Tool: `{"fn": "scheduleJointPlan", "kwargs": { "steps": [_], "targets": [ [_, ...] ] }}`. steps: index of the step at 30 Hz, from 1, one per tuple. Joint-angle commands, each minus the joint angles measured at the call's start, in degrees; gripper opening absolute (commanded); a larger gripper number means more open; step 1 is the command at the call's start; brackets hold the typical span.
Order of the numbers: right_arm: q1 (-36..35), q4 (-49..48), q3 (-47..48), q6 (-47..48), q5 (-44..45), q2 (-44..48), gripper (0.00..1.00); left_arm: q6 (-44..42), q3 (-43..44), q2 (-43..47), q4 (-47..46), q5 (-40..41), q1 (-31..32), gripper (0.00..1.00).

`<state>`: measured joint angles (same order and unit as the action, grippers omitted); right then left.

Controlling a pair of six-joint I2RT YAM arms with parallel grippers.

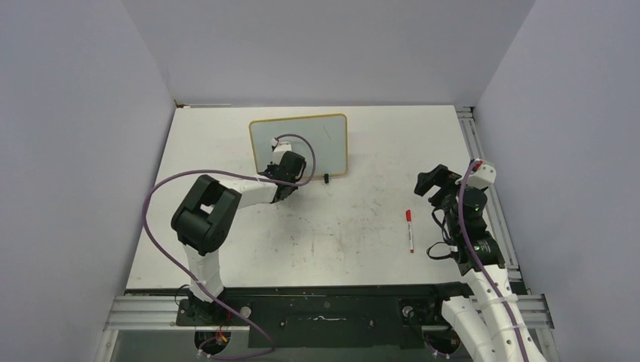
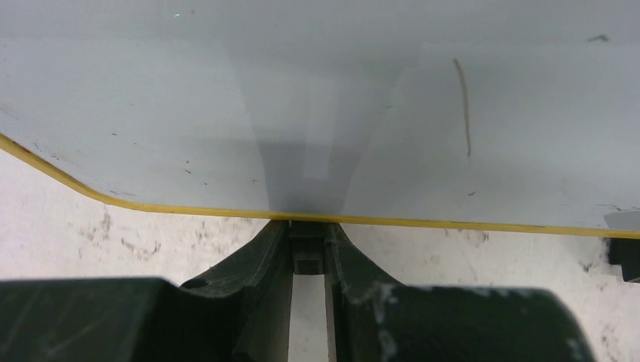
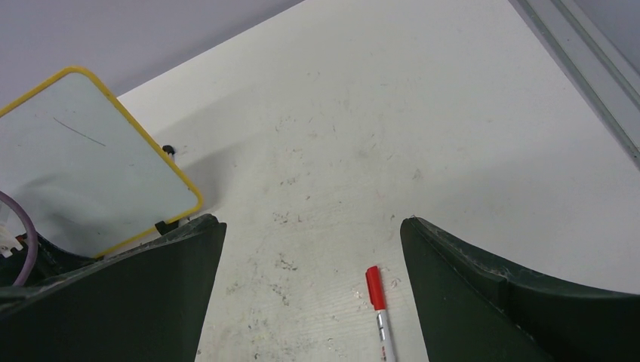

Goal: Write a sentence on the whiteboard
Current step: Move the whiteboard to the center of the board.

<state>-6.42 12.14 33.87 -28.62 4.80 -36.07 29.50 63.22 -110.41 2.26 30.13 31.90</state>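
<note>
The whiteboard (image 1: 332, 139) stands at the back of the table, glossy white in a thin yellowish frame (image 2: 453, 223). My left gripper (image 1: 287, 172) is at its lower left edge, shut on the board's small black foot (image 2: 306, 260), which sits pinched between the jaws just under the frame. The other foot (image 1: 326, 179) rests on the table. The sentence is out of view; the board's face (image 2: 151, 98) shows only one thin grey stroke (image 2: 463, 105). My right gripper (image 1: 430, 183) hangs open at the right, above a red-capped white marker (image 3: 380, 309) lying on the table (image 1: 409, 230).
A purple cable (image 1: 306, 147) loops over the board's face from the left wrist. An aluminium rail (image 1: 483, 173) runs along the table's right edge. Grey walls close in the back and both sides. The scuffed white table (image 1: 362, 219) lies between the board and the marker.
</note>
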Motion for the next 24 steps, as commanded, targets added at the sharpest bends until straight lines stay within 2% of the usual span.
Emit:
{"fn": "scheduleJointPlan", "kwargs": {
  "steps": [1,10,24],
  "targets": [
    [0.04,1.37,1.91,-1.18,-1.19,2.31,0.90,2.79,-3.30,6.19,-1.38,1.69,2.81,0.00],
    [0.00,4.03,2.26,-2.49,-2.69,3.63,0.90,10.19,-9.17,10.58,1.08,4.38,9.57,0.00],
    [-0.02,6.68,2.11,-3.49,-3.49,5.66,0.90,19.52,-12.20,13.93,9.06,7.09,20.11,0.00]
  ]
}}
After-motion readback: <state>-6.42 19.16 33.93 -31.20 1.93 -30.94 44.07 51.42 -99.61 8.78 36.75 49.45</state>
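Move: My left fingers are already shut on the whiteboard's left foot, with the board's middle about 5 cm ahead, 5 cm right and 7 cm up. The open middle patch of table I take it to lies roughly 12 cm back and 8 cm right. The right foot stands some 12 cm right and 1 cm ahead; the marker is about 16 cm back and 36 cm right. From my right hand, the whiteboard's middle is about 17 cm ahead, 33 cm left and 13 cm down. Keeping my pinch on the left foot, I drag the whiteboard back towards me by about 11 cm with my left hand, first almost straight and then veering right as well, some 5 cm in all. I stay level, low over the table, and turn the wrist only slightly clockwise. My empty right hand eases back about 2 cm, still open. ##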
